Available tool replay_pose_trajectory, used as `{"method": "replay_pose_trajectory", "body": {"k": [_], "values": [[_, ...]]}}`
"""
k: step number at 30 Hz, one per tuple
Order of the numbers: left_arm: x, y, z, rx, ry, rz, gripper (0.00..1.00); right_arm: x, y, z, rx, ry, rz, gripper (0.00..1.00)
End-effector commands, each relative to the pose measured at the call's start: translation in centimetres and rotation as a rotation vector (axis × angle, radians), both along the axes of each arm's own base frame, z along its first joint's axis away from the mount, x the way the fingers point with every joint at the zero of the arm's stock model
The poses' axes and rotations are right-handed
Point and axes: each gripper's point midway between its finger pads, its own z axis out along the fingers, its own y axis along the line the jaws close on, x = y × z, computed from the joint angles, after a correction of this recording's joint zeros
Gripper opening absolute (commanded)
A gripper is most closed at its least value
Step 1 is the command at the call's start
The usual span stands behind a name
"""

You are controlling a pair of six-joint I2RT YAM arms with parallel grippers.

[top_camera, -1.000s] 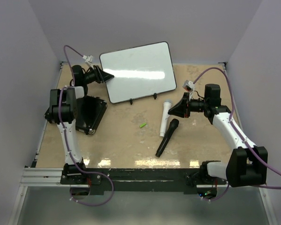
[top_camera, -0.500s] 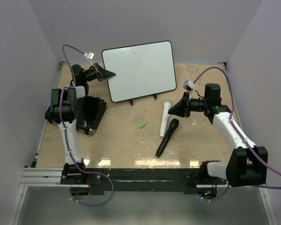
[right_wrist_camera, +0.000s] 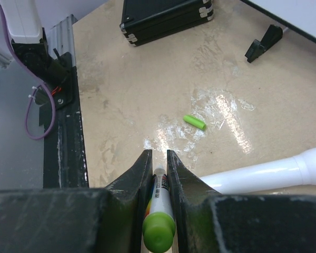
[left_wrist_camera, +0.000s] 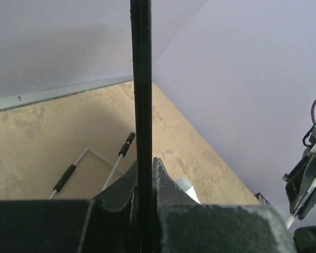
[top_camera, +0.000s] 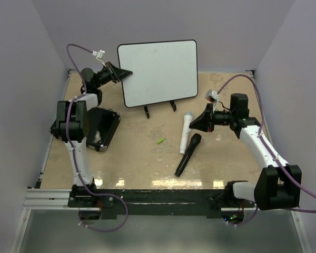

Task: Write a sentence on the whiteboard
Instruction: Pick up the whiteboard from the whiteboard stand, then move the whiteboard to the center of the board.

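Note:
The whiteboard (top_camera: 158,71) stands tilted up at the back of the table, its white face blank; no sentence shows on it. My left gripper (top_camera: 125,75) is shut on the board's left edge, which in the left wrist view runs as a thin black frame (left_wrist_camera: 142,95) between the fingers of the left gripper (left_wrist_camera: 145,166). My right gripper (top_camera: 194,125) hovers right of centre, shut on a green-ended marker (right_wrist_camera: 160,211) that lies lengthwise in the right gripper (right_wrist_camera: 158,155), tip pointing forward.
A green marker cap (top_camera: 160,140) lies mid-table. A white microphone (top_camera: 186,129) and a black microphone (top_camera: 187,155) lie to its right. A black case (top_camera: 102,129) sits at the left. The board's stand feet (top_camera: 147,112) rest below its lower edge.
The left gripper has shut on the whiteboard's left edge and raised it. The board has swung more upright and moved back. The right arm has not moved.

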Motion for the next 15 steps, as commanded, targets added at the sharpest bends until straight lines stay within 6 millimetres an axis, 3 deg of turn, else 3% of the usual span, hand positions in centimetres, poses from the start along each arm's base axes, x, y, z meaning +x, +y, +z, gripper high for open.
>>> {"method": "replay_pose_trajectory", "body": {"k": [1, 6, 7, 11, 15], "values": [[-1.6, 0.3, 12.0, -0.067, -0.313, 0.105, 0.00, 0.1, 0.1, 2.1, 0.012, -0.075, 0.025, 0.00], [-2.5, 0.6, 13.5, -0.097, -0.280, 0.143, 0.00, -0.1, 0.0, 2.4, 0.003, -0.100, 0.034, 0.00], [-3.0, -0.9, 13.7, -0.105, -0.271, 0.124, 0.00, -0.4, 0.0, 2.7, 0.004, -0.100, 0.042, 0.00], [-4.1, -2.3, 13.9, -0.114, -0.194, 0.122, 0.00, -1.3, -0.2, 4.3, -0.016, -0.188, 0.079, 0.00], [-7.1, -4.1, 14.1, -0.122, -0.140, 0.108, 0.00, -2.0, -0.7, 7.4, -0.076, -0.273, 0.090, 0.00]]}}
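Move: The whiteboard is already off its stand, its left edge in the left gripper. Its middle is about 13 cm to the right, roughly level with the hand ahead and in height. The empty stand is some 18 cm below, 14 cm right and 4 cm farther out; the white microphone is about 16 cm back, 27 cm right and 21 cm down. From the right gripper, which holds the marker, the board's middle is about 28 cm ahead, 15 cm left, at nearly the same height. Keep the left gripper shut on the whiteboard's left edge and carry the board about 5 cm farther up from the stand, easing off the climb and drawing it back and to the right, a couple of centimetres each, with a slight counter-clockwise turn. Late on, start raising the right gripper some 2.5 cm, still gripping the marker, with a slight roll. ##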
